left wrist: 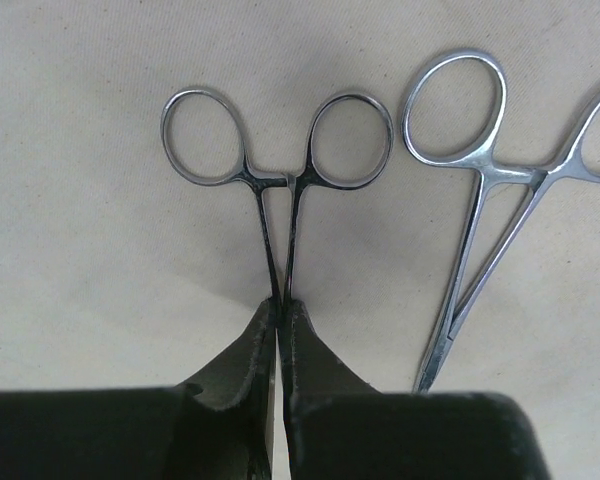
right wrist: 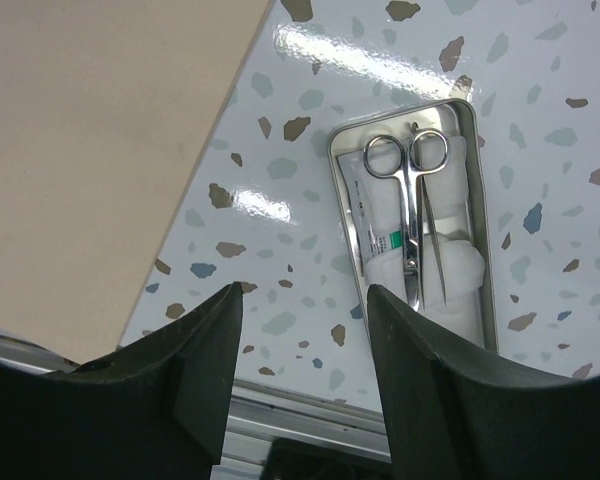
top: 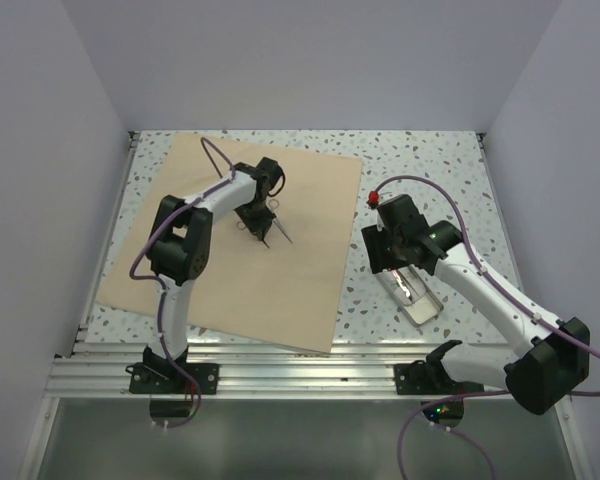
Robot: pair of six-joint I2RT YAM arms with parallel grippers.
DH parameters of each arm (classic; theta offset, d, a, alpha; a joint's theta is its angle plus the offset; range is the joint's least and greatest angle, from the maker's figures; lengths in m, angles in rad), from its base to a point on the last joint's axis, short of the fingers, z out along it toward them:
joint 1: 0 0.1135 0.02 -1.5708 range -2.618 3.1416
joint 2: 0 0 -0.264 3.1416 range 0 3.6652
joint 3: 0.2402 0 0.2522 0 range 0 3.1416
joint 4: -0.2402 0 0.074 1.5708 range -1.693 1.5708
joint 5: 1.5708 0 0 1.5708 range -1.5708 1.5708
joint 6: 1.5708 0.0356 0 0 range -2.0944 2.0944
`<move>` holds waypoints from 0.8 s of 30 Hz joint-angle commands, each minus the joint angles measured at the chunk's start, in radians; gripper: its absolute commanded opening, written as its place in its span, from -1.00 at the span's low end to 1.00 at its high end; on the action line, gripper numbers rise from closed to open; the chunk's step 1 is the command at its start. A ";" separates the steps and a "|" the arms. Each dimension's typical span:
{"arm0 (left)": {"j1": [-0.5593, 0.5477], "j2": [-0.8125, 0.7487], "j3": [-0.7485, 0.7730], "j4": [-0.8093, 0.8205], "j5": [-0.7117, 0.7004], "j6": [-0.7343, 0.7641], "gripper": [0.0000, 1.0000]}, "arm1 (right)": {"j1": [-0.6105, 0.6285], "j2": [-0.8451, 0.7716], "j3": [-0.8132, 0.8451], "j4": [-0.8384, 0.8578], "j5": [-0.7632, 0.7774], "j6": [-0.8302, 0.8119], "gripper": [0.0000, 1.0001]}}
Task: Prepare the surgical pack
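The surgical pack's tan wrap [top: 250, 280] lies flat as a wide sheet on the left of the table; it also shows as the wrap [left wrist: 80, 150] and the wrap [right wrist: 80, 140] in the wrist views. My left gripper [top: 261, 222] [left wrist: 280, 302] is down on the sheet, shut on the shanks of dark ring-handled forceps [left wrist: 268, 230]. A second, brighter pair of forceps [left wrist: 508, 175] lies loose on the sheet just to their right. My right gripper [top: 394, 258] [right wrist: 302, 295] hovers open over bare tabletop, empty, beside the metal tray.
A small shiny metal tray [top: 421, 312] [right wrist: 337, 150] sits right of the sheet, near the front edge. It holds scissors [right wrist: 408, 200], tweezers [right wrist: 432, 240], a tube [right wrist: 365, 215] and white gauze [right wrist: 465, 265]. White walls enclose the terrazzo table; an aluminium rail runs along the front.
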 commanded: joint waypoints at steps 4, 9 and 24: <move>-0.003 -0.079 -0.033 0.001 -0.026 0.043 -1.00 | 0.002 0.003 0.040 0.014 -0.047 0.025 0.21; -0.004 -0.225 -0.090 0.057 0.032 0.196 -1.00 | 0.003 0.055 0.080 0.043 -0.114 0.106 0.91; -0.009 -0.785 -0.639 0.473 0.686 0.707 -1.00 | 0.100 0.328 0.127 0.565 -0.434 0.615 0.97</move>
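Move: The left fingers are already shut on a hemostat still lying on the cloth. The half-open right gripper it is bound for is roughly 14 cm back, 26 cm right and 13 cm higher. The second hemostat lies about 5 cm right of the left hand and 2 cm farther out. For the right hand, the gripped hemostat is some 14 cm ahead, 26 cm left and 13 cm lower; the tray lies about level, 6 cm right, 14 cm below. Keeping its pinch on the hemostat's shanks, the left hand lifts it off the cloth, up about 13 cm while drawing back some 10 and slightly right, turning clockwise and tilting its fingers forward and to the right. The right hand opens wide and travels about 14 cm left and a little forward to meet it, rolling so its fingers swing towards the left, without touching it yet. ##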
